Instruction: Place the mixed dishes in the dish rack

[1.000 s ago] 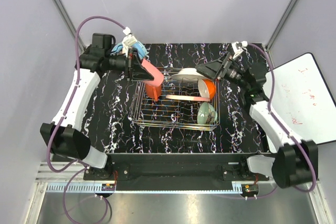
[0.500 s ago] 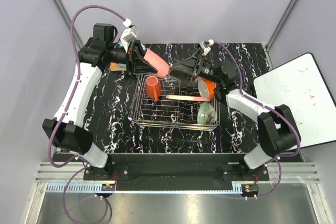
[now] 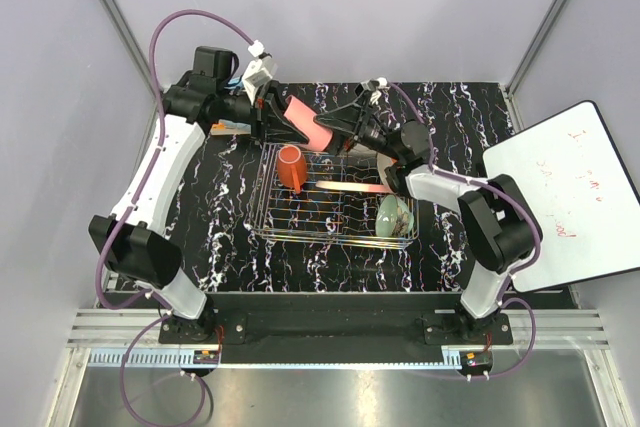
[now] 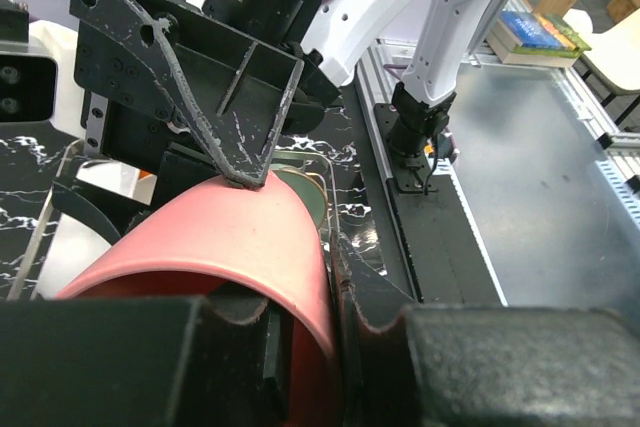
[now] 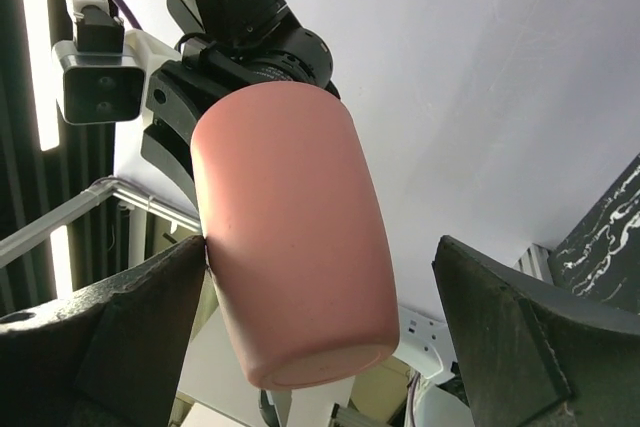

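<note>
My left gripper (image 3: 279,115) is shut on the rim of the pink cup (image 3: 300,120), one finger inside and one outside, and holds it tilted in the air above the back left corner of the dish rack (image 3: 268,209). In the left wrist view the cup (image 4: 220,237) fills the space before my left gripper (image 4: 335,282). My right gripper (image 5: 320,347) is open around the cup's (image 5: 290,237) base; its left finger (image 5: 110,337) touches the cup's side and the other stands apart. An orange-red mug (image 3: 291,167), a pink-and-cream plate (image 3: 352,187) and a pale green bowl (image 3: 394,215) are in the rack.
A white board (image 3: 570,197) lies at the table's right edge. My right arm (image 3: 440,179) stretches across the back right part of the rack and hides the dishes under it. Purple cables loop above both arms.
My left arm has lifted the pink cup up and back from the rack. My right arm has swung left to the cup and its jaws have spread wide around the base.
</note>
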Controlling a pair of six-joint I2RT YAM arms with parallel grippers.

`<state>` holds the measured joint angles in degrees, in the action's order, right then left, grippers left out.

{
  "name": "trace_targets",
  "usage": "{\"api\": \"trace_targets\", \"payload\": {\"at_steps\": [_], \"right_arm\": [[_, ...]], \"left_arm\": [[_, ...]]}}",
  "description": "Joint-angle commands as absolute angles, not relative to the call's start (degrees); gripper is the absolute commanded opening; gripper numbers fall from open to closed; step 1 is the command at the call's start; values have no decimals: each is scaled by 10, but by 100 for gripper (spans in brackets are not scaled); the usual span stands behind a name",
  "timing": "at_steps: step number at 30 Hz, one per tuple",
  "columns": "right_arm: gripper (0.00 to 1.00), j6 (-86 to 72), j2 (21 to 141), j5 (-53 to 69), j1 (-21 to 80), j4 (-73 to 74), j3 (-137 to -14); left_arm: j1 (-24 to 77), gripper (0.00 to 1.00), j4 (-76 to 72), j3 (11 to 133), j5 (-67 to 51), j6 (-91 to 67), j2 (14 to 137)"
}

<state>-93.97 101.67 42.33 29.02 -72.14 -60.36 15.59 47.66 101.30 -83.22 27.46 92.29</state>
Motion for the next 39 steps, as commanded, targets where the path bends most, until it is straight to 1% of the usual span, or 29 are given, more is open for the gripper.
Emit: {"api": "trace_targets", "payload": {"at_steps": [1, 5, 8, 9, 11, 12, 13, 15, 16, 17, 18, 19, 20, 21, 22, 24, 25, 31, 34, 36, 37, 39], "right_arm": [[100, -970, 1029, 403, 305, -808, -636], [100, -985, 1034, 391, 312, -833, -633], [81, -1009, 1047, 387, 317, -857, -643], [70, -1022, 1049, 384, 317, -863, -645], [64, -1034, 1056, 378, 320, -868, -647], [57, -1041, 1059, 377, 321, -871, -648], [55, -1043, 1061, 375, 323, -874, -649], [45, -1047, 1060, 371, 323, -875, -650], [32, -1048, 1059, 369, 323, -875, -650], [26, -1051, 1060, 365, 323, -874, -650], [20, -1054, 1060, 362, 323, -875, -650], [8, -1056, 1059, 361, 323, -874, -650], [3, -1058, 1058, 360, 323, -869, -650], [0, -1058, 1057, 360, 323, -866, -650], [0, -1057, 1055, 360, 323, -862, -648], [0, -1051, 1049, 361, 323, -848, -642], [0, -1049, 1043, 366, 320, -842, -640], [0, -981, 1005, 400, 311, -742, -641], [0, -896, 974, 416, 309, -619, -649], [0, -863, 955, 418, 308, -572, -654], [0, -831, 951, 425, 308, -520, -665], [0, -783, 939, 434, 308, -435, -685]], "left_arm": [[159, 0, 475, 1046, -964, 315, 928], [159, 0, 485, 1033, -962, 337, 927], [159, 0, 491, 1020, -963, 352, 931], [159, 0, 491, 1016, -963, 357, 933], [158, 0, 498, 1004, -962, 380, 932], [158, 0, 500, 995, -960, 388, 933], [157, 0, 502, 990, -959, 394, 933], [157, 0, 504, 975, -952, 411, 936], [157, 0, 504, 971, -946, 417, 937], [158, 3, 504, 967, -940, 423, 940], [157, 17, 504, 962, -928, 423, 943], [156, 26, 503, 960, -921, 424, 947], [153, 37, 503, 958, -918, 425, 954], [150, 58, 503, 954, -919, 426, 956], [147, 77, 503, 954, -919, 428, 959], [134, 79, 504, 954, -923, 429, 964], [123, 99, 504, 954, -925, 429, 964], [59, 99, 512, 944, -953, 426, 934], [13, 99, 512, 919, -962, 426, 906], [0, 99, 512, 895, -962, 427, 891], [-30, 99, 512, 886, -963, 425, 876], [-53, 99, 510, 862, -962, 424, 863]]}}
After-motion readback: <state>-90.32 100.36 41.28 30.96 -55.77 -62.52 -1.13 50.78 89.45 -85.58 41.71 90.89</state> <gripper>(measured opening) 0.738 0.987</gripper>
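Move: The pink cup lies on its side in mid-air above the rack, still pinched at its rim by the left hand, its middle about 3 cm to that hand's right and 3 cm ahead. From the right hand, whose open fingers flank its base end, the cup's middle is some 3 cm left, 1 cm back and 2 cm up. About 30 cm below the right hand, the orange mug is 8 cm left and 2 ahead, the white bowl 7 right and 6 ahead. The right fingers close on the base end of the cup and grip it; then the left fingers open wide, ending their pinch on the rim. The left hand sinks about 5 cm and clears the cup about 8 cm to the left and 5 cm forward, turning slightly counter-clockwise. The right hand keeps hold, easing some 2 cm down and left with a slight wrist tilt. ##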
